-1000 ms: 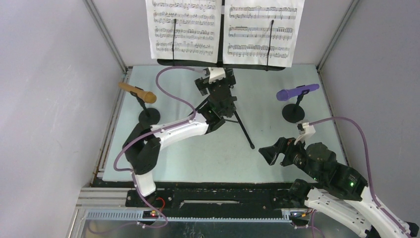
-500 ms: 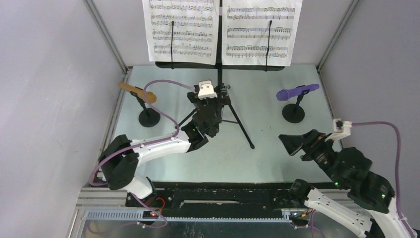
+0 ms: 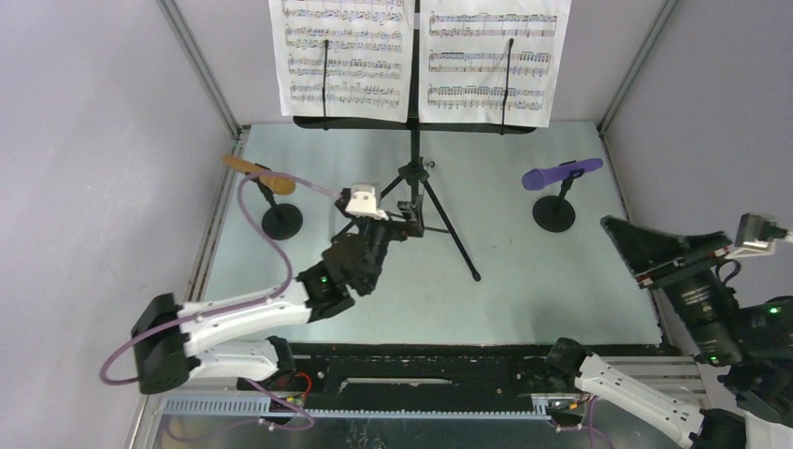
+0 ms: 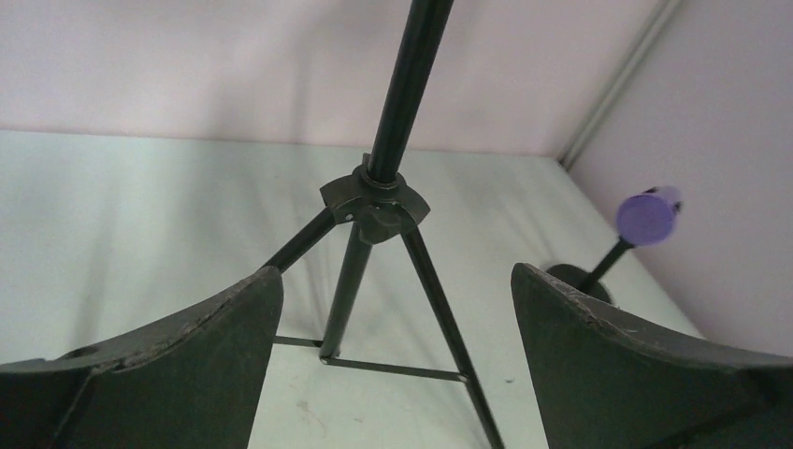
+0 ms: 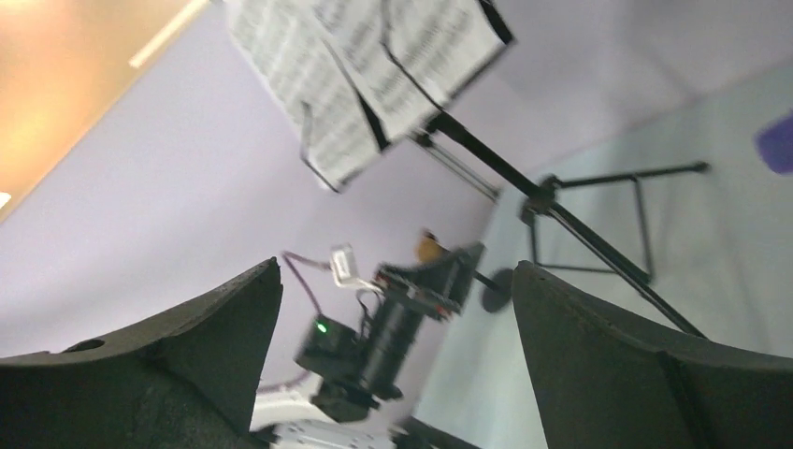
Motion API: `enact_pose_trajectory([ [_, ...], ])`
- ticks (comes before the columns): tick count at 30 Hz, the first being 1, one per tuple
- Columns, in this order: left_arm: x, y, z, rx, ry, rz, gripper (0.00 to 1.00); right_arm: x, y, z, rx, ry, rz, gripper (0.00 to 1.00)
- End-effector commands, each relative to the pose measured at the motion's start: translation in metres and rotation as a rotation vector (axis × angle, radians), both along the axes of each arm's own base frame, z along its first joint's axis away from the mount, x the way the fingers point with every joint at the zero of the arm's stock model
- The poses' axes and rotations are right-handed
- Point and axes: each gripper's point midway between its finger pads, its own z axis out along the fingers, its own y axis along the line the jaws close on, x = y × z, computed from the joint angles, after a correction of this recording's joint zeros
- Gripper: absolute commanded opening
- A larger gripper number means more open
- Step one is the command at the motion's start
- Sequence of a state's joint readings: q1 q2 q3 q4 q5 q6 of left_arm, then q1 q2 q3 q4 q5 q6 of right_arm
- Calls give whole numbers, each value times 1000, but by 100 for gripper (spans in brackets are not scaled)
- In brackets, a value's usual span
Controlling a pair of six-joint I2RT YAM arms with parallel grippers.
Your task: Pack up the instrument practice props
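The black music rack (image 3: 416, 122) stands at the back on its tripod legs (image 3: 447, 224), with two white sheet-music pages (image 3: 341, 56) clipped to it. A tan microphone (image 3: 260, 174) rests on its round-based holder (image 3: 281, 222) at the left. To the right, a purple microphone (image 3: 561, 173) sits on its holder (image 3: 554, 213). My left gripper (image 3: 404, 221) is open just in front of the tripod, whose hub (image 4: 374, 196) and legs show between its fingers (image 4: 187, 365). My right gripper (image 3: 622, 251) is open, raised at the right edge and holding nothing.
Grey walls with metal corner posts (image 3: 201, 70) close in the pale green table (image 3: 524, 299) on three sides. The tripod's front leg reaches out to the middle of the table. The right wrist view shows my left arm (image 5: 393, 318) and the pages (image 5: 374, 65).
My left gripper has drawn back from the stand's pole towards the near side, ending at hub height in front of the tripod. My right arm has swung out to the right and lifted.
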State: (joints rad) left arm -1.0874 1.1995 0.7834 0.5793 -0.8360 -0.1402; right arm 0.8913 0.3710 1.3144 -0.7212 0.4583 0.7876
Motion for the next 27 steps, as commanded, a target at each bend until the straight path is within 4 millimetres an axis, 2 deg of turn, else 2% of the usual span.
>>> enact_pose_trajectory([
  [1,-29,18,-14,-41,107,-64,100,1,15,59,134,-98,50,100],
  [6,-57,42,-34,-107,245,-119,100,-8,19,105,240,-223,99,100],
  [9,-73,59,-42,-121,297,-146,100,-13,17,121,282,-270,115,100],
  [11,-80,68,-39,-144,306,-154,100,-15,19,128,296,-295,127,100],
  [14,-86,79,-26,-165,302,-156,100,-16,26,134,296,-319,150,100],
  [17,-89,86,-4,-151,285,-165,98,-15,32,136,293,-323,168,100],
  [27,-99,106,61,-167,202,-197,96,-11,36,133,257,-329,160,100],
])
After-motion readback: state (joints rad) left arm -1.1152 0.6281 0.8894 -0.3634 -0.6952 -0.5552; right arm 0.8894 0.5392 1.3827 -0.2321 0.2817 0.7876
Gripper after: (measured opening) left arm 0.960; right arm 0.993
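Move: The music stand's hub is about 14 cm straight ahead of my left hand and some 7 cm lower, with the sheet music about 13 cm ahead and 20 cm above the hand; the orange microphone lies roughly 17 cm ahead, 32 cm left and 15 cm below. From my right hand the hub is about 30 cm ahead, 27 cm left and 24 cm down, and the purple microphone some 36 cm ahead, 7 cm right, 35 cm down. I keep backing my empty left hand away from the stand, about 9 cm back and as far left, dipping a little and then rising, as its fingers tip some 15 degrees downward. I carry on lifting my right hand about 12 cm, drifting slightly left, while it tips up and rolls with its left side rising. Both grippers stay open. ##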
